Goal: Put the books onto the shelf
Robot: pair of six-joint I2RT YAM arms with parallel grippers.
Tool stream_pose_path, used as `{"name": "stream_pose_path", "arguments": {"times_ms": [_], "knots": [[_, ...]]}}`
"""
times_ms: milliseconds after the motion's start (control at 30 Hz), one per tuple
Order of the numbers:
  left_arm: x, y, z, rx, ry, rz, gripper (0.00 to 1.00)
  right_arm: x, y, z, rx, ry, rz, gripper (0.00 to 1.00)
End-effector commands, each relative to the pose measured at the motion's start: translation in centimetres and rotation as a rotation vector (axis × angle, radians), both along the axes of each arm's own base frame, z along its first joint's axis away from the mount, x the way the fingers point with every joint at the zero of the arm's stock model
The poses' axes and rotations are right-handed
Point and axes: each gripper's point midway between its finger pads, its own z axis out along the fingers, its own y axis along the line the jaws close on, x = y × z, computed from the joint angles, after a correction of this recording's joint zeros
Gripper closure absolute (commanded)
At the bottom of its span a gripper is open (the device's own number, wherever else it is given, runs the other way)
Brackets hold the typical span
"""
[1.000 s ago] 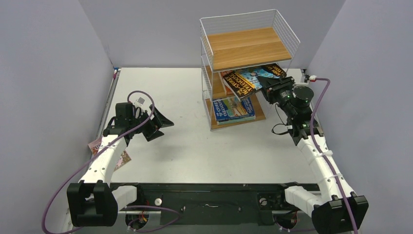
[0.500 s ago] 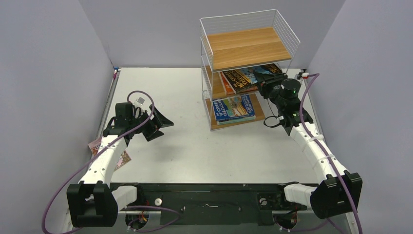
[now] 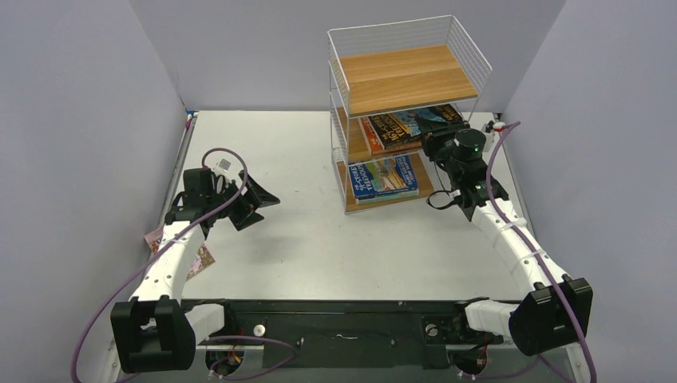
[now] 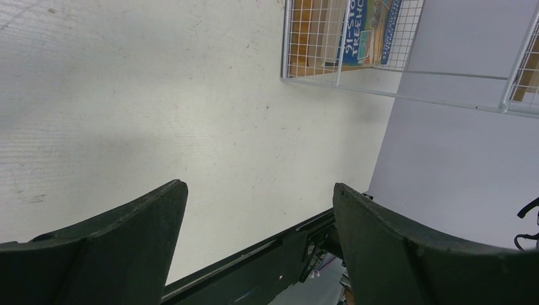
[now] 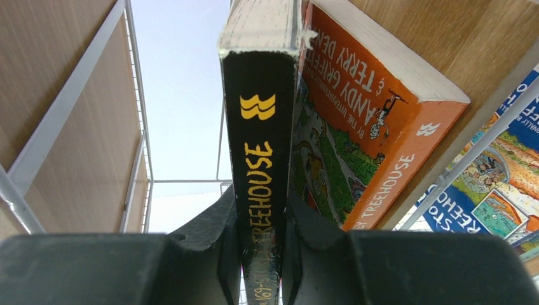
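The shelf of white wire and wooden boards stands at the back right. My right gripper is shut on a black book and holds it inside the middle tier, over an orange book. In the right wrist view the black spine is pinched in my right gripper, with the orange book beside it. A blue book lies on the bottom tier. A pink book lies at the table's left edge, partly under my left arm. My left gripper hangs open and holds nothing.
Grey walls close in the table on the left, back and right. A black rail runs along the near edge between the arm bases. The left wrist view shows bare table below my left gripper and the shelf's lower wire frame.
My right arm has pushed the black book deeper into the middle tier. My left arm has shifted slightly toward the left, its gripper still open.
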Motion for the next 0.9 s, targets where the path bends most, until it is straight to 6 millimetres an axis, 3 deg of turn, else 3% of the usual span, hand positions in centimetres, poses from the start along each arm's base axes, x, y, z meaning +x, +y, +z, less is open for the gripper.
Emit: {"name": "stream_pose_path", "arguments": {"times_ms": [0, 67, 100, 167, 233, 367, 633, 867], "knots": [[-0.1, 0.2, 0.5, 0.005, -0.035, -0.016, 0.17, 0.8, 0.4, 4.1, 0.047, -0.105, -0.022, 1.00], [-0.2, 0.3, 0.5, 0.006, -0.038, -0.014, 0.17, 0.9, 1.0, 4.3, 0.060, -0.113, 0.004, 0.80], [-0.2, 0.3, 0.5, 0.004, -0.039, -0.018, 0.17, 0.9, 1.1, 4.5, 0.062, -0.117, 0.009, 0.65], [-0.3, 0.4, 0.6, 0.009, -0.042, -0.020, 0.17, 0.7, 1.3, 4.7, 0.057, -0.125, 0.022, 0.47], [-0.2, 0.4, 0.6, 0.013, -0.045, -0.020, 0.17, 0.5, 1.4, 4.8, 0.053, -0.128, 0.030, 0.35], [-0.2, 0.4, 0.5, 0.013, -0.041, -0.020, 0.17, -0.5, 1.8, 4.9, 0.042, -0.124, 0.063, 0.21], [-0.1, 0.3, 0.3, 0.003, -0.035, -0.020, 0.17, -2.1, 2.3, 4.2, -0.007, -0.097, 0.123, 0.17], [0.0, 0.3, 0.3, 0.001, -0.034, -0.017, 0.17, -2.8, 2.8, 2.1, -0.028, -0.047, 0.164, 0.21]]}}
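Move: The right hand's fingers are shut on the spine of the black 169-Storey book; the book's middle lies about 5 cm ahead and 2 cm left of that hand, roughly level. The place for it is on top of the orange book on the middle shelf, centred some 4 cm ahead, 3 cm left and 4 cm below. The blue book on the bottom shelf is around 2 cm ahead, 6 cm left and 20 cm down. From the idle left hand, the black book is some 18 cm ahead, 35 cm right and 16 cm higher. The right hand eases about half a centimetre forward and down and 1 cm left, then opens its fingers from the pinch on the black book's spine to nearly full width, letting the book go over the orange one. With the fingers spreading it draws back a little over 2 cm towards the shelf's open front while still drifting left, about 2 cm in all, rising about 1 cm from its lowest point and turning some 5 to 10 degrees counter-clockwise, with the lower finger still close at the spine. ##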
